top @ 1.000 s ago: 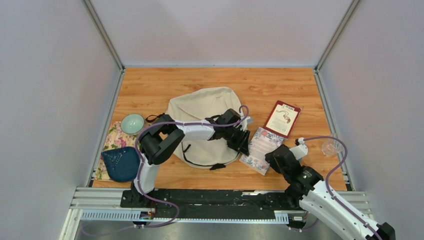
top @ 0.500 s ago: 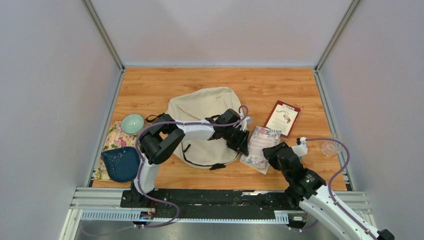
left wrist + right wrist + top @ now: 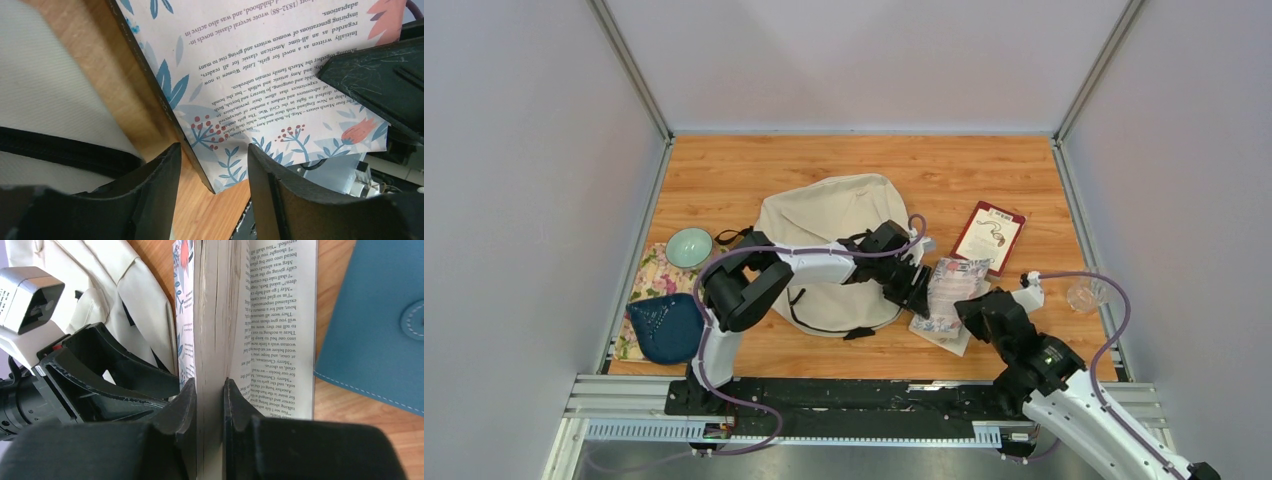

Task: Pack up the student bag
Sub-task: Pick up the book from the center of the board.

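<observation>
The cream student bag (image 3: 829,235) lies in the middle of the table. Just right of it a floral-covered book (image 3: 951,285) lies open, its upper part lifted. My right gripper (image 3: 972,308) is shut on that book (image 3: 215,315), its fingers clamping the block of pages while a printed page lies face up on the right. My left gripper (image 3: 916,285) reaches across the bag and is open. The book's lower corner (image 3: 215,182) sits between its fingers (image 3: 150,195) without visibly touching either. Bag fabric (image 3: 45,95) shows at left.
A red-edged booklet (image 3: 989,237) lies behind the book and a clear cup (image 3: 1084,295) at far right. A teal stitched cover (image 3: 380,325) lies beside the book. At left are a teal bowl (image 3: 689,247), a dark blue pouch (image 3: 667,327) and a floral cloth (image 3: 649,285).
The right gripper has closed on the book and raised its upper part off the rest. The left gripper has opened a little wider by the book's corner.
</observation>
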`<state>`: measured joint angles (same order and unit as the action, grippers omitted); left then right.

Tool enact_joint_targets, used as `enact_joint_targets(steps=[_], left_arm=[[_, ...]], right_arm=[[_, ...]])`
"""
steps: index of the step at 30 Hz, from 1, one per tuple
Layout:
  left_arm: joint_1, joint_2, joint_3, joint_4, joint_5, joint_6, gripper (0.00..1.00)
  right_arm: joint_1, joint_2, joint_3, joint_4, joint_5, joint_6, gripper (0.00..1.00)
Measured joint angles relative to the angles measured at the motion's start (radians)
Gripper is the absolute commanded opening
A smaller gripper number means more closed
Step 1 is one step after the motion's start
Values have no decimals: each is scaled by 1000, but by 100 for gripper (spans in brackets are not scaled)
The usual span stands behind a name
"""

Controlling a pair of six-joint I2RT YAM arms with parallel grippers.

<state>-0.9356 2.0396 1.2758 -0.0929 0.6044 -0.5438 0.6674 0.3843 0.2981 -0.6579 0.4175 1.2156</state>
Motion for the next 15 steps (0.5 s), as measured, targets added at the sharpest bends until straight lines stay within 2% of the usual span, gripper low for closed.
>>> enact_joint_targets(steps=[2,4,10,15], left_arm=[[-8,-14,-1,5,-2,-1,67],[-12,-48,-7,6,-7,-1,78],[28,-266,-60,30,-48,-10,79],[120,-438,-137,103,-64,-37,79]], right_arm=[[2,-43,20,-59,0,-9,0],[4,-98,34,-97,0,-19,0],[4,-288,44,-121,-13,-61,0],[4,-315,46,-74,-84,-98,0]])
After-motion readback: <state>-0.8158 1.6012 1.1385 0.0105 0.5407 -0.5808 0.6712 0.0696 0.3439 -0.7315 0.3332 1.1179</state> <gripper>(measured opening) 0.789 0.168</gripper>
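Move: The floral book is already pinched by the right hand at its right edge; its middle is about 3 cm ahead of and 3 cm left of that hand, and the bag it is meant for is centred some 12 cm ahead and 25 cm left. The red-framed book lies 15 cm ahead and 5 cm to the right, the blue wallet level and 7 cm to the right. From the left hand, the bag's middle is about 11 cm ahead and 16 cm left, the floral book 3 cm ahead and 7 cm right. The floral book goes up with the right hand, which keeps its shut pinch on the right edge, rises about 5 cm and tips its fingers upward some 15 degrees. From beside the book's left edge the left hand pulls away, straight up at first, then also forward and left over the bag, some 15 cm up in all, its fingers opening wider and swinging up and forward. ##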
